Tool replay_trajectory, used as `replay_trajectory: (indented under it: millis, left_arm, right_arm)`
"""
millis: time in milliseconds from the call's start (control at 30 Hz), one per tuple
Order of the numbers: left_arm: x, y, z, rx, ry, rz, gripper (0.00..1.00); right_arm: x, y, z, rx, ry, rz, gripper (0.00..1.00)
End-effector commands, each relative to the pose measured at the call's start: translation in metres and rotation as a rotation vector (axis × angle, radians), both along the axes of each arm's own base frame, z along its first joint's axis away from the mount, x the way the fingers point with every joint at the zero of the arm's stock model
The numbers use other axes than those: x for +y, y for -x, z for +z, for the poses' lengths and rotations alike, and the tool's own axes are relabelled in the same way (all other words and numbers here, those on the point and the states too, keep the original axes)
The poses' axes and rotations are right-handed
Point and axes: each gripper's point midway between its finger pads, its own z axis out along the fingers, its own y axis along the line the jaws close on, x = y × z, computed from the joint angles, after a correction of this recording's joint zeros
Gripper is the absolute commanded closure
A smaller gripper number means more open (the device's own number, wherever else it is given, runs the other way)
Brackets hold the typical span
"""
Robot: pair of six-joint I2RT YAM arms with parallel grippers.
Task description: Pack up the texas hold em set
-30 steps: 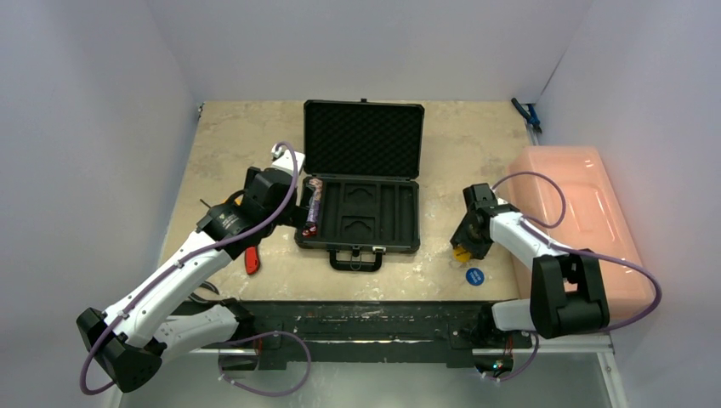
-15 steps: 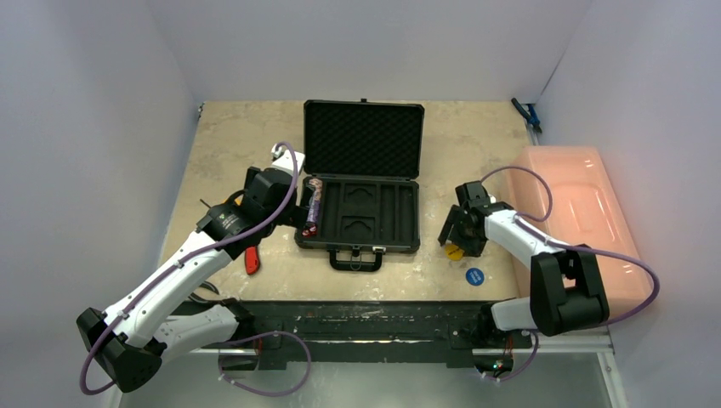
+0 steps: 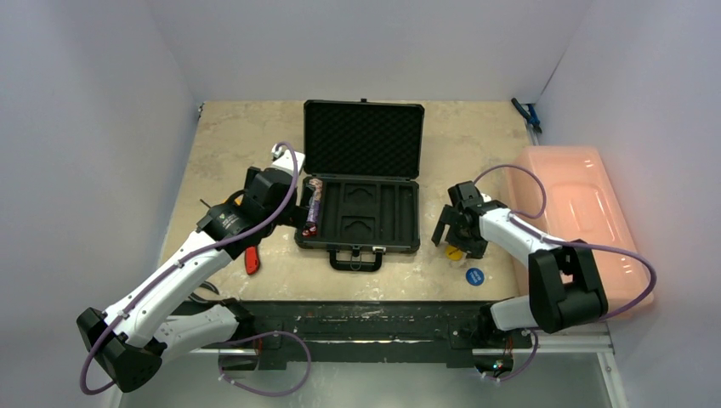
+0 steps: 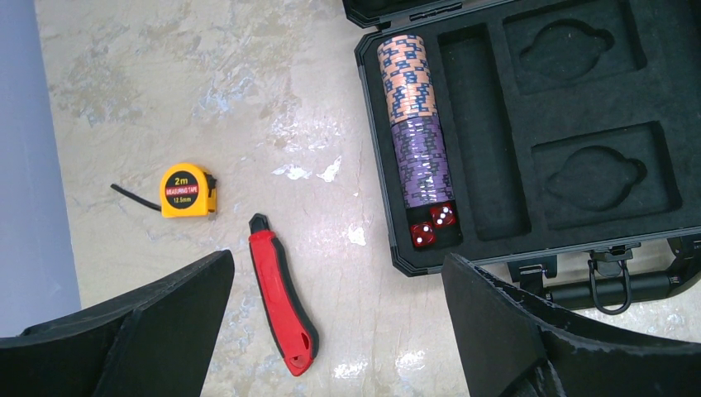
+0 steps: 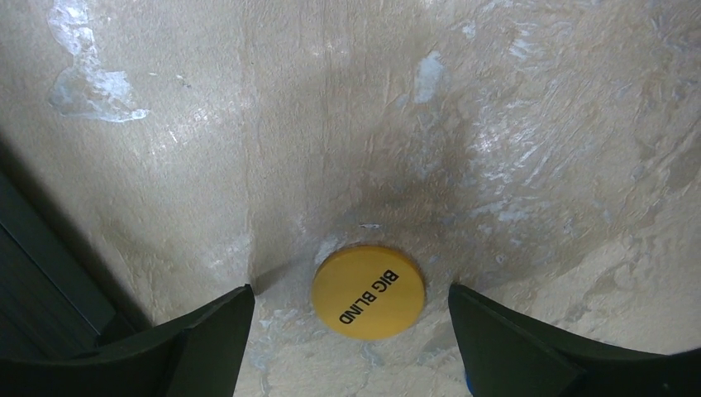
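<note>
The black briefcase point(image 3: 363, 136) lies open at the table's middle, foam lid up, moulded tray point(image 4: 488, 141) toward me. Chip stacks point(image 4: 413, 116) and two red dice point(image 4: 434, 225) fill the tray's left slot. My left gripper point(image 4: 339, 263) hovers open over bare table by the case's front left corner point(image 3: 293, 217), holding nothing. A yellow disc point(image 5: 368, 291) marked BIG BLIND lies flat on the table, right of the case point(image 3: 455, 252). My right gripper point(image 5: 350, 291) stands open, one finger on each side of the disc, both apart from it. A blue disc point(image 3: 474, 275) lies nearer the front edge.
A red-handled knife point(image 4: 281, 302) and a yellow tape measure point(image 4: 187, 190) lie left of the case. A large translucent pink bin point(image 3: 587, 221) fills the right side. A blue clamp point(image 3: 527, 113) sits at the back right corner.
The right gripper's jaws have spread wide and its wrist has shifted a little left over the yellow disc. The left arm has not moved.
</note>
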Motion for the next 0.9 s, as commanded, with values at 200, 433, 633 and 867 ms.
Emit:
replay_trajectory:
  millis: [200, 433, 633, 867]
  left_arm:
    - [0.001, -0.006, 0.007, -0.032, 0.006, 0.005, 0.02]
    - [0.002, -0.006, 0.008, -0.035, 0.007, 0.007, 0.02]
    - [0.004, -0.005, 0.010, -0.042, 0.011, 0.008, 0.03]
    - [0.004, -0.004, 0.012, -0.047, 0.016, 0.007, 0.03]
  right_arm:
    - [0.001, 0.003, -0.004, 0.037, 0.038, -0.009, 0.12]
    - [0.004, 0.004, -0.006, 0.048, 0.042, 0.004, 0.18]
    - [0.007, 0.009, -0.009, 0.067, 0.043, 0.023, 0.22]
    - [0.011, 0.019, -0.014, 0.085, 0.029, 0.029, 0.32]
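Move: The yellow big blind button lies flat between my right fingertips, about 1 cm below the hand point and 1 cm to its right. From that hand, the blue button is some 6 cm back and 6 cm to the right, and the open case's tray has its middle about 26 cm left and 11 cm ahead. From my idle left hand, the big blind is about 47 cm right, 3 cm back and 20 cm below. Staying down at the table, I start closing my right fingers around the big blind, from nearly wide open to roughly three quarters. Meanwhile I ease the hand about 1 cm left, towards the case, until the right-hand finger comes up against the button's edge and pushes it along. The other finger stays clear, so it isn't gripped yet. ##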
